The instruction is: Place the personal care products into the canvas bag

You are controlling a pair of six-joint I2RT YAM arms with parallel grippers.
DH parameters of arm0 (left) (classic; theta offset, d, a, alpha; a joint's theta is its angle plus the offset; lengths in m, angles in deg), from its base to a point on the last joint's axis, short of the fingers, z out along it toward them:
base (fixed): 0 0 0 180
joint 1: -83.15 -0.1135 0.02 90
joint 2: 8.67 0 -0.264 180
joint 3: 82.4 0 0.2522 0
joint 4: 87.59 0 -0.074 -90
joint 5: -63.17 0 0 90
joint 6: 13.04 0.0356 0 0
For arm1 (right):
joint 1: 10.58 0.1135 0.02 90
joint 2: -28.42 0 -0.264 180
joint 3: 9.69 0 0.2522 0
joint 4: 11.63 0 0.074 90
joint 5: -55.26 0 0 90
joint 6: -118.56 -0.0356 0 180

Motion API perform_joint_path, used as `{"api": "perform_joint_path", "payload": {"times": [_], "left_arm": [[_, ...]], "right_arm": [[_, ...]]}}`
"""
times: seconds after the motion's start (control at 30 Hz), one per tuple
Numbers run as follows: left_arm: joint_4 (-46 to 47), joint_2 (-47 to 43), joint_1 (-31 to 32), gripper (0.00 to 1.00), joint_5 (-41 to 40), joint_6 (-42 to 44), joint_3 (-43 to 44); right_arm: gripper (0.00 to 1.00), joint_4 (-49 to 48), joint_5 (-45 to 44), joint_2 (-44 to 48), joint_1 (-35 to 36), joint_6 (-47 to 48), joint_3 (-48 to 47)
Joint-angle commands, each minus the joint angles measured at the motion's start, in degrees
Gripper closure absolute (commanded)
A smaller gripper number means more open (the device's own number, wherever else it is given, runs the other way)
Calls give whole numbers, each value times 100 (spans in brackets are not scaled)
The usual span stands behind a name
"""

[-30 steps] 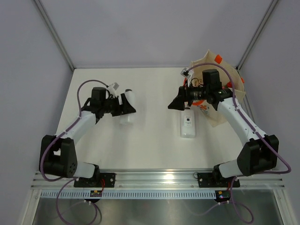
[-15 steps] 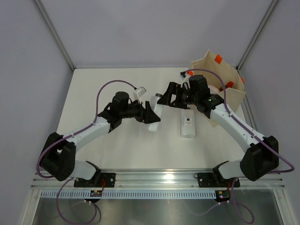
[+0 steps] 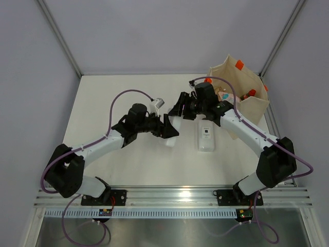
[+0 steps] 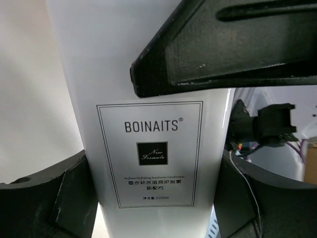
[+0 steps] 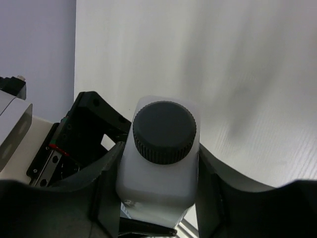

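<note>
A white bottle (image 3: 173,126) with a black screw cap (image 5: 164,131) and a framed black-print label (image 4: 148,153) hangs above the middle of the table. My left gripper (image 3: 167,127) is shut on its body, a finger on each side (image 4: 153,198). My right gripper (image 3: 180,110) comes from the far right and has its jaws against both sides of the bottle's shoulder (image 5: 158,186), just below the cap. A flat white rectangular bottle (image 3: 206,137) lies on the table to the right. The canvas bag (image 3: 241,72) stands at the back right with its mouth open.
Inside the bag some small containers (image 3: 225,95) show, one with a red cap (image 3: 251,93). The right arm's links (image 3: 247,131) pass over the bag's near side. Grey walls with metal posts (image 3: 59,38) bound the table on the left, the right and the back.
The left arm carried the white bottle from the left to the table's middle. The right gripper left the bag, swung left, opened wide and closed onto the bottle's cap end.
</note>
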Motion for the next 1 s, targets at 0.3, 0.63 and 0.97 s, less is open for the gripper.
{"api": "perform_joint_path", "payload": {"times": [0.3, 0.63, 0.97], "left_arm": [[1056, -711, 57, 1, -63, 10, 198], [-921, -2090, 57, 1, -940, 1382, 418], [-1177, -2866, 40, 1, -1951, 1042, -391]], "right_arm": [[100, 7, 132, 537, -76, 1149, -539], [100, 657, 1704, 616, -1806, 2397, -2084], [100, 1448, -40, -156, -2995, 4320, -4265]]}}
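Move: The white conditioner bottle is in both my hands: left fingers around its body, right fingers near its dark-capped end. From my right hand, the canvas bag's middle lies about 24 cm to the right, 9 cm forward and 8 cm below, with the red-capped bottle inside it some 28 cm right and 8 cm forward; the lying bottle is about 14 cm right, 4 cm back. From my left hand the bag is roughly 26 cm right and 16 cm ahead. My left fingers open and let go of the bottle, leaving it in my right hand's kept grip; the left hand then lifts clear, about 10 cm up and 7 cm to the left. After a short hold, my right hand swings the bottle some 20 cm up, as far to the right, and about 10 cm forward to the bag's mouth, tilting about 40 degrees so its fingers come nearer level. ##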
